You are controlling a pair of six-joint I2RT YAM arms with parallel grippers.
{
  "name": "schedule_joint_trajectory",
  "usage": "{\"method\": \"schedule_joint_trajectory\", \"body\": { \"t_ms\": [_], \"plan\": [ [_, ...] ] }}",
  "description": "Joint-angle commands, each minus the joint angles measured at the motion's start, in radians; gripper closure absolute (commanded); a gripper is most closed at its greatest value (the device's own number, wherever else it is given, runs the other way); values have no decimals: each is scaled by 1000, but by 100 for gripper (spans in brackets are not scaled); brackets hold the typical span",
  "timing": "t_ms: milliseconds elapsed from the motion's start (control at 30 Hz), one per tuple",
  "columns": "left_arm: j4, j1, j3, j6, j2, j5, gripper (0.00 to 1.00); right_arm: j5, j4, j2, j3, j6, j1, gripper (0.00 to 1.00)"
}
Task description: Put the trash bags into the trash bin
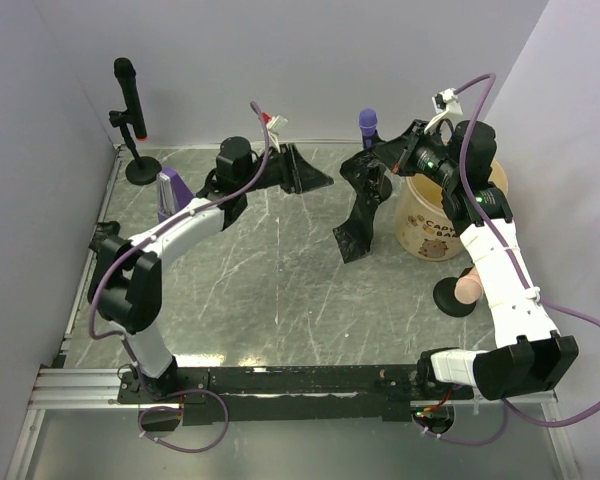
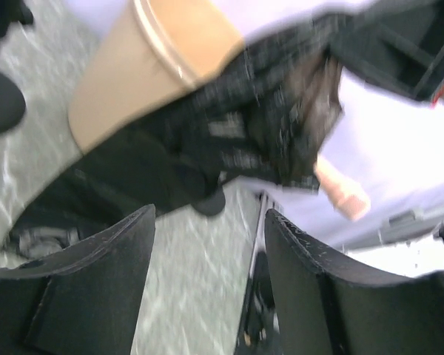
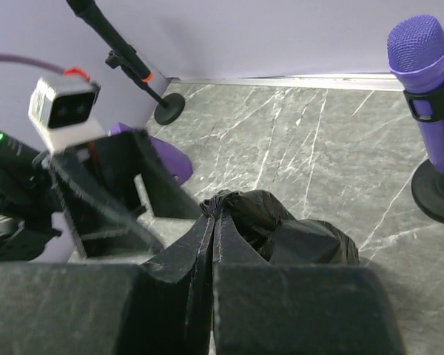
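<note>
A black crinkly trash bag (image 1: 358, 225) hangs from my right gripper (image 1: 378, 168), its lower end reaching the table just left of the tan trash bin (image 1: 435, 225). In the right wrist view the right gripper (image 3: 220, 222) is shut on the bag's bunched top (image 3: 281, 225). My left gripper (image 1: 298, 170) stands open at the back middle, left of the bag and apart from it. The blurred left wrist view shows the left gripper (image 2: 207, 251) with only floor between its fingers, and the trash bag (image 2: 266, 126) and bin (image 2: 133, 66) ahead.
A black microphone on a stand (image 1: 130, 110) is at the back left. A purple one (image 1: 368, 125) stands behind the bag and a purple object (image 1: 170, 190) lies by my left arm. A beige microphone on a round base (image 1: 465, 288) sits in front of the bin. Walls close three sides.
</note>
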Motion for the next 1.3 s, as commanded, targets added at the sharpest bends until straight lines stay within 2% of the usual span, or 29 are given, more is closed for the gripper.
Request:
{"method": "schedule_joint_trajectory", "body": {
  "t_ms": [0, 333, 433, 533, 700, 800, 867, 967, 1067, 1267],
  "plan": [
    [162, -4, 63, -85, 56, -76, 34, -21, 31, 0, 38, 22, 2, 100],
    [232, -46, 177, -72, 187, -94, 35, -36, 10, 3, 51, -13, 7, 100],
    [208, -47, 210, -52, 214, -123, 41, -45, 8, 6, 44, -21, 10, 100],
    [211, -49, 223, -25, 225, -107, 55, -44, -1, 11, 41, -42, 10, 100],
    [194, -47, 214, 46, 196, -19, 99, -32, -22, 48, 76, -151, -1, 100],
    [119, -28, 192, 98, 147, 4, 99, -18, -36, 91, 142, -263, -5, 100],
    [37, -9, 189, 141, 107, -1, 99, -21, -54, 131, 209, -395, -5, 100],
    [-77, 26, 191, 216, 52, 7, 99, 65, -67, 181, 286, -502, -4, 100],
    [-158, 55, 184, 222, 18, 36, 99, 84, -82, 238, 376, -520, -7, 100],
    [-212, 85, 175, 242, -35, 50, 99, 30, -68, 261, 401, -417, -4, 100]
  ]
}}
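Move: The trash bag hangs from my right fingers, its middle about 12 cm below that hand, 3 cm to its left and 2 cm back. From my open left hand the bag's middle is some 8 cm to the right, 1 cm back and 4 cm lower. The purple microphone stands about 14 cm ahead, 11 cm right and 19 cm below my left hand. The trash bin is roughly 4 cm ahead, 24 cm right and 20 cm below it. I reach my open left hand forward and right beside the hanging bag, about 6 cm, shut the fingers there on nothing, then draw back left some 7 cm while rising. My right hand keeps its pinch on the bag, waits, then carries it about 7 cm forward and slightly up, rolling its left side down some 25 degrees. ##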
